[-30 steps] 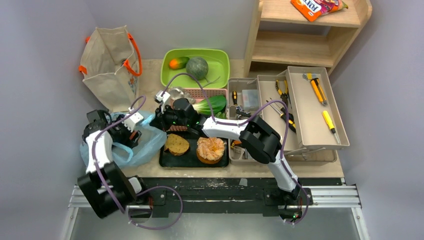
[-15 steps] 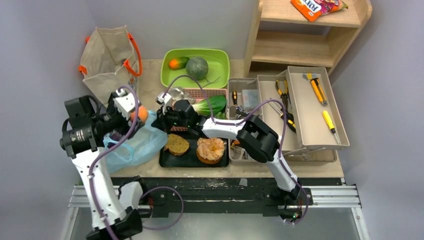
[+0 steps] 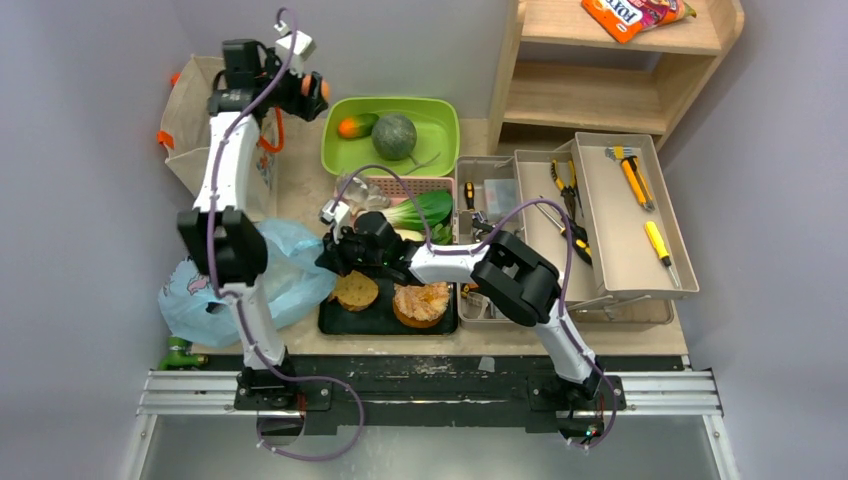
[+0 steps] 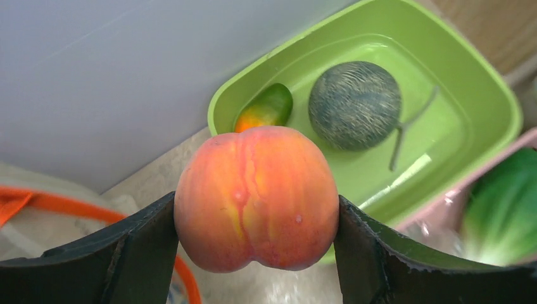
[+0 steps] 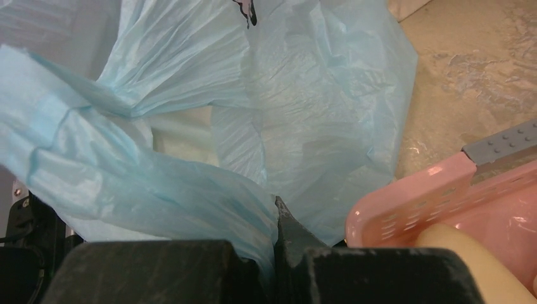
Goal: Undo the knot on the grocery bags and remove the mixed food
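My left gripper is raised at the back, just left of the green tub, and is shut on a peach held between both fingers. The tub holds a round green melon and an orange-and-green fruit. Near the front left lies the light-blue plastic bag. My right gripper is shut on a fold of this bag, the plastic pinched between its jaws. The knot is out of view. The beige tote stands behind the left arm.
A black tray carries a brown bread slice and an orange-topped pastry. Leafy greens lie in the pink basket. An open toolbox fills the right side. The wooden shelf holds an orange packet.
My left arm lifted out of the blue bag with the peach and swung up and back to the green tub's left edge. The right gripper kept its hold on the bag.
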You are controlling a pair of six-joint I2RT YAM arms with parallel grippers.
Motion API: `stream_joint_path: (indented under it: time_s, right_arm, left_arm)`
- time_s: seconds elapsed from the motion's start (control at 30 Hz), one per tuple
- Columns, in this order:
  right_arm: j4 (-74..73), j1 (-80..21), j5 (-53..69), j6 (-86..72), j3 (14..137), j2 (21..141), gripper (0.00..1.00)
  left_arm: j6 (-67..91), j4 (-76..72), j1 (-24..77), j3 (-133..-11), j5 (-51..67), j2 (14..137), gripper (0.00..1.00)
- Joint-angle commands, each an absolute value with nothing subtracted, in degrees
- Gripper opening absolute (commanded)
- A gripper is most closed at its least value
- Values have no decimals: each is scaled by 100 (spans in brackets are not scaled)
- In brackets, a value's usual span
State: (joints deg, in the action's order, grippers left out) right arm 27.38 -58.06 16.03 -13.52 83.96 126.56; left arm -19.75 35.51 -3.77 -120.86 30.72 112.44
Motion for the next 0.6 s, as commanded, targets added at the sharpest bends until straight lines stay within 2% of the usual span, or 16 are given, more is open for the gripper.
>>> stream_joint_path:
  time_s: [0.0, 0.07, 0.13, 0.23, 0.37, 0.57]
  right_arm:
    - [3014, -5790, 1517, -1117, 8429, 12263, 0]
    - [2998, -5784, 1492, -1055, 8461, 12275, 0]
    - [2981, -5785, 1485, -1029, 8455, 12289, 0]
    - [2962, -5783, 1487, -1029, 8458, 12309, 0]
    - [2948, -5774, 1512, -1067, 8493, 12328, 0]
    - [2976, -5774, 1553, -1120, 8582, 12392, 0]
  left_arm:
    - [-1692, 3011, -57, -13477, 2589, 12341, 40]
    - [-1800, 3055, -53, -13882, 2515, 12839, 42]
    - [-1794, 3066, -53, -14094, 2431, 13188, 49]
    - [-1703, 3045, -53, -14060, 2536, 13311, 79]
    - [-1550, 2955, -53, -13710, 2669, 12801, 99]
    - [-1622, 3721, -97, -13484, 3062, 11799, 100]
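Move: The left hand already has the peach between its fingers, high up at the near left of the green tray, whose middle is about 11 cm ahead, 10 cm to the right and 28 cm below. In the tray, the orange-green squash is some 14 cm ahead and 3 cm right, the melon 10 cm ahead and 12 cm right. The pink basket is about 10 cm back and 10 cm right. From the right hand the tray lies roughly 36 cm ahead, 11 cm right and 8 cm below. The left hand carries the peach down about 10 cm and forward about 8 cm, slowing to a stop over the left part of the green tray, on the near side of the squash and to the left of the melon. There the fingers spread from their grip to fully open and let the peach go from well above the tray, and the empty hand climbs some 4 cm again, easing back a little. ##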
